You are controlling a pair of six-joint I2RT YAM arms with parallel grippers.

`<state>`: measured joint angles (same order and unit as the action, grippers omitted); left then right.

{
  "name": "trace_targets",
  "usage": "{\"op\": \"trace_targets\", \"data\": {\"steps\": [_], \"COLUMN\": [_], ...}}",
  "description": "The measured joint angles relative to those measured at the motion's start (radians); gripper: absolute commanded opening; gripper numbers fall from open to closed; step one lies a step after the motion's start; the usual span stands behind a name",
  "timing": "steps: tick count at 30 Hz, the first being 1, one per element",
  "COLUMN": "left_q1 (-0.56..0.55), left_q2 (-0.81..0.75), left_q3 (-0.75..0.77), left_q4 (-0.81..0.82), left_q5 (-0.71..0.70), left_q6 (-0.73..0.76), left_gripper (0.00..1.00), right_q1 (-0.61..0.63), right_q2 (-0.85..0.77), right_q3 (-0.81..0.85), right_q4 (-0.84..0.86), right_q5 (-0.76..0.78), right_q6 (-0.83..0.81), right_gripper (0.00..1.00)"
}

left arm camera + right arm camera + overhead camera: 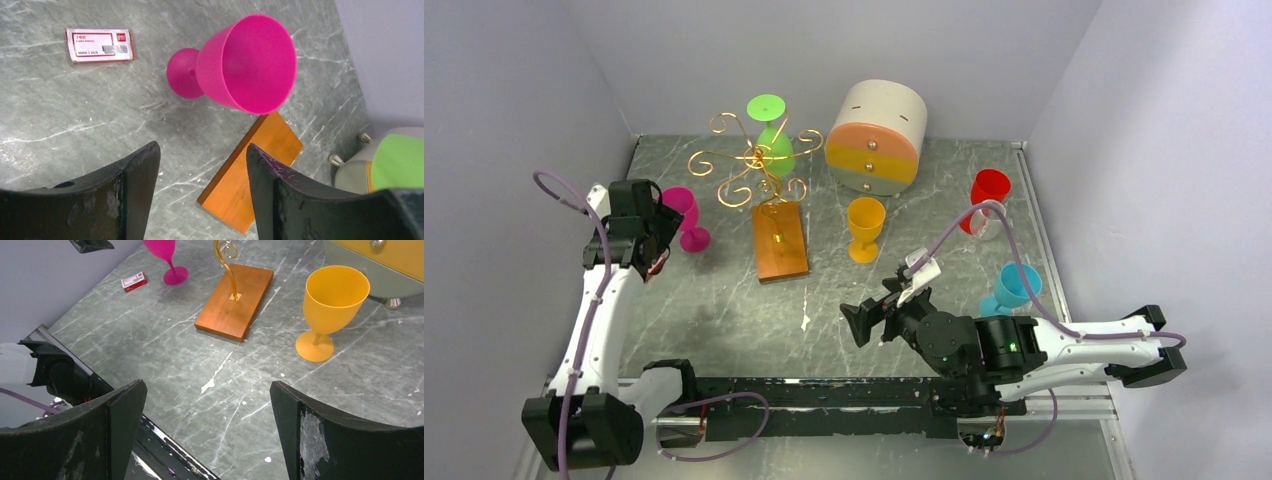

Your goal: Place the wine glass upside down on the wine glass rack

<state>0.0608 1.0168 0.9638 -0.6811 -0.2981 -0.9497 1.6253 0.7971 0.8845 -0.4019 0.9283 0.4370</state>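
Note:
A pink wine glass stands upright on the table at the left. My left gripper hovers just beside it, open, with nothing between its fingers and the glass ahead of the tips. The wine glass rack is a gold wire tree on a wooden base. A green glass hangs upside down on it. My right gripper is open and empty above the near middle of the table.
An orange glass stands right of the rack base. Red and blue glasses stand at the right. A round cream drawer box sits at the back. A small red box lies near the pink glass.

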Motion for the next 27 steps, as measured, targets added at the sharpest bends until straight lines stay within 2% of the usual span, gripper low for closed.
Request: {"op": "trace_targets", "data": {"steps": [7,13,20,27], "left_q1": [0.062,0.141,0.151,0.153], "left_q2": [0.094,0.151,0.225,0.250], "left_q3": [0.006,0.018,0.042,0.042], "left_q4": [0.051,0.137,0.193,0.197], "left_q5": [0.004,0.078,0.149,0.167], "left_q6": [0.003,0.014,0.033,0.037], "left_gripper": [0.66,0.59,0.54,0.43], "right_q1": [0.000,0.000,0.000,0.000], "right_q2": [-0.007,-0.009,-0.049,-0.074], "right_q3": [0.000,0.000,0.000,0.000], "right_q4": [0.021,0.028,0.027,0.008], "right_q5": [-0.005,-0.012,-0.022,-0.023], "right_q6": [-0.013,-0.016,-0.014,-0.010], "right_gripper": [1.00,1.00,1.00,1.00]}}
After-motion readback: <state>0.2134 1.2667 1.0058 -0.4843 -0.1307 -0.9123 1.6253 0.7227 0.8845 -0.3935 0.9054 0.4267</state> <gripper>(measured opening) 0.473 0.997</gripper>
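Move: The pink wine glass stands upright roughly 6 cm ahead of the left hand and 2 cm to its left, its middle some 9 cm lower. The rack's wooden base lies level with the glass but about 18 cm to the right of it, and the small staple box is about 1 cm ahead and 10 cm left of the hand, both some 16 cm below. From the right hand the pink wine glass is around 24 cm ahead, 32 cm left and 18 cm below. The empty left hand reaches forward about 5.5 cm towards the bowl of the pink wine glass, swerving some 3 cm to its left in the first half and sinking about 3 cm along the way, then eases almost to a stop close by the bowl. The fingers, pointing forward and down, narrow from about two-thirds open to just under half, without having gripped the glass. ##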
